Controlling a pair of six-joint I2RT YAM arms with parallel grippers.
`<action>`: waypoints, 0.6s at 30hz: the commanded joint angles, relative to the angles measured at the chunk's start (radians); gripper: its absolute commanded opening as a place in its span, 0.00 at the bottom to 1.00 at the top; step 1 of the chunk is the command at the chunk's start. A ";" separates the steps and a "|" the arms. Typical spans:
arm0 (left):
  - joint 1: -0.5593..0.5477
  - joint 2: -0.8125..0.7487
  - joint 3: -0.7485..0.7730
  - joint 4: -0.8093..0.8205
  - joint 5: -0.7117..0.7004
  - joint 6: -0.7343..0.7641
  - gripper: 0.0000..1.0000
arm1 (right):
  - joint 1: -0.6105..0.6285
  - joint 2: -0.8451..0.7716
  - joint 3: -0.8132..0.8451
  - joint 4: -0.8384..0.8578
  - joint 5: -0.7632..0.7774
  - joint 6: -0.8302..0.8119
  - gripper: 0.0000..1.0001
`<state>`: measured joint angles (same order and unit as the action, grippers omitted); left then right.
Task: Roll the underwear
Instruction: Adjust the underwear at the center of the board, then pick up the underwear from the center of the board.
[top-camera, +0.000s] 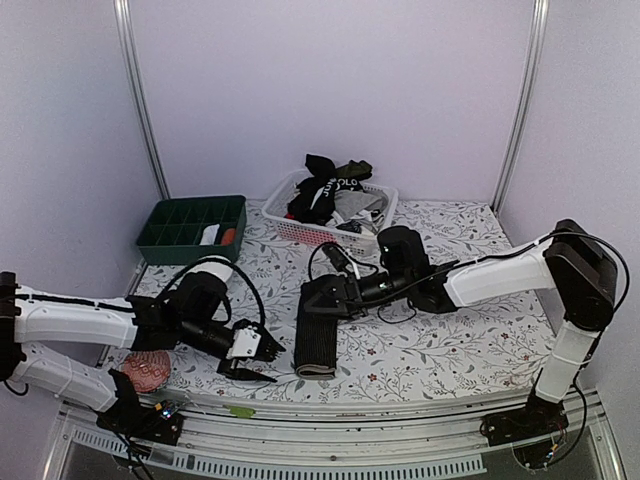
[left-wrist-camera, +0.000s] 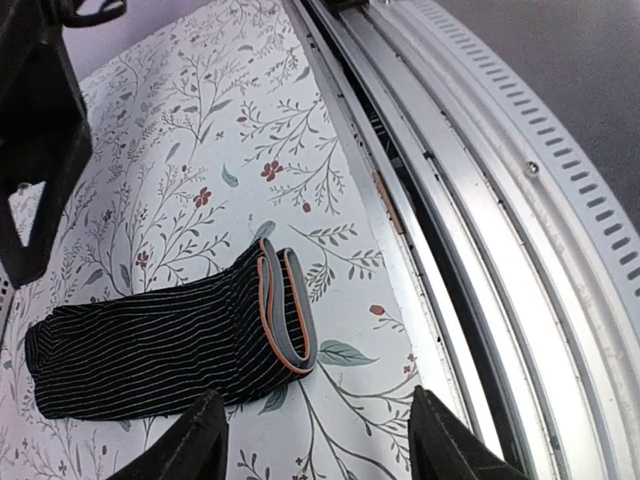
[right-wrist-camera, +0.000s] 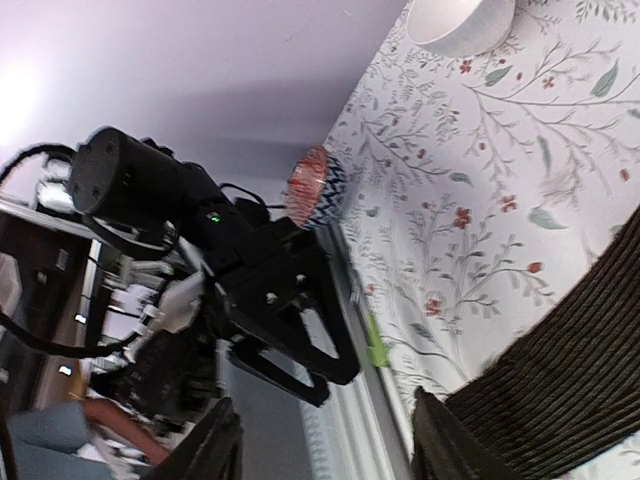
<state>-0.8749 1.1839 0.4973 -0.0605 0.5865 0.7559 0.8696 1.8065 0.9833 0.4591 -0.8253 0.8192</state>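
One underwear (top-camera: 315, 338), black with thin stripes, lies folded into a long strip on the table. In the left wrist view the underwear (left-wrist-camera: 150, 345) shows a grey waistband (left-wrist-camera: 287, 312) edged in orange. My left gripper (top-camera: 255, 355) hovers just left of the strip's near end, open with nothing between its jaws (left-wrist-camera: 320, 450). My right gripper (top-camera: 325, 297) hangs over the strip's far end, open and empty (right-wrist-camera: 325, 450), the cloth (right-wrist-camera: 570, 380) beside its right finger. More clothing (top-camera: 325, 185) is piled in the basket.
A white lattice basket (top-camera: 385, 205) stands at the back centre, a green divided tray (top-camera: 190, 228) at the back left. A red patterned roll (top-camera: 148, 368) lies near the front left edge. The table's metal front rail (left-wrist-camera: 480, 230) runs close to the left gripper.
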 joint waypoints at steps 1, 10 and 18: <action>-0.103 0.102 -0.015 0.162 -0.173 0.081 0.60 | 0.000 0.006 -0.007 -0.322 0.136 -0.248 0.44; -0.179 0.282 -0.011 0.354 -0.365 0.107 0.57 | 0.037 0.175 0.114 -0.315 0.044 -0.204 0.09; -0.203 0.382 -0.014 0.427 -0.442 0.192 0.58 | 0.037 0.285 0.132 -0.306 0.035 -0.201 0.00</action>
<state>-1.0523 1.5185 0.4923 0.2905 0.2047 0.8886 0.9031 2.0487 1.0969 0.1608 -0.7731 0.6277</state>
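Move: The underwear's middle is about 8 cm ahead of the left hand, 8 cm to its right and 8 cm below. From the right hand it is about level fore and aft, some 3 cm to the left and 14 cm below. The laundry basket stands roughly 27 cm beyond the right hand and 2 cm left; the white bowl is about 22 cm ahead of the left hand and 20 cm left. The right hand shuts, dropping about 12 cm towards the underwear; the left sinks some 6 cm towards its hem. ##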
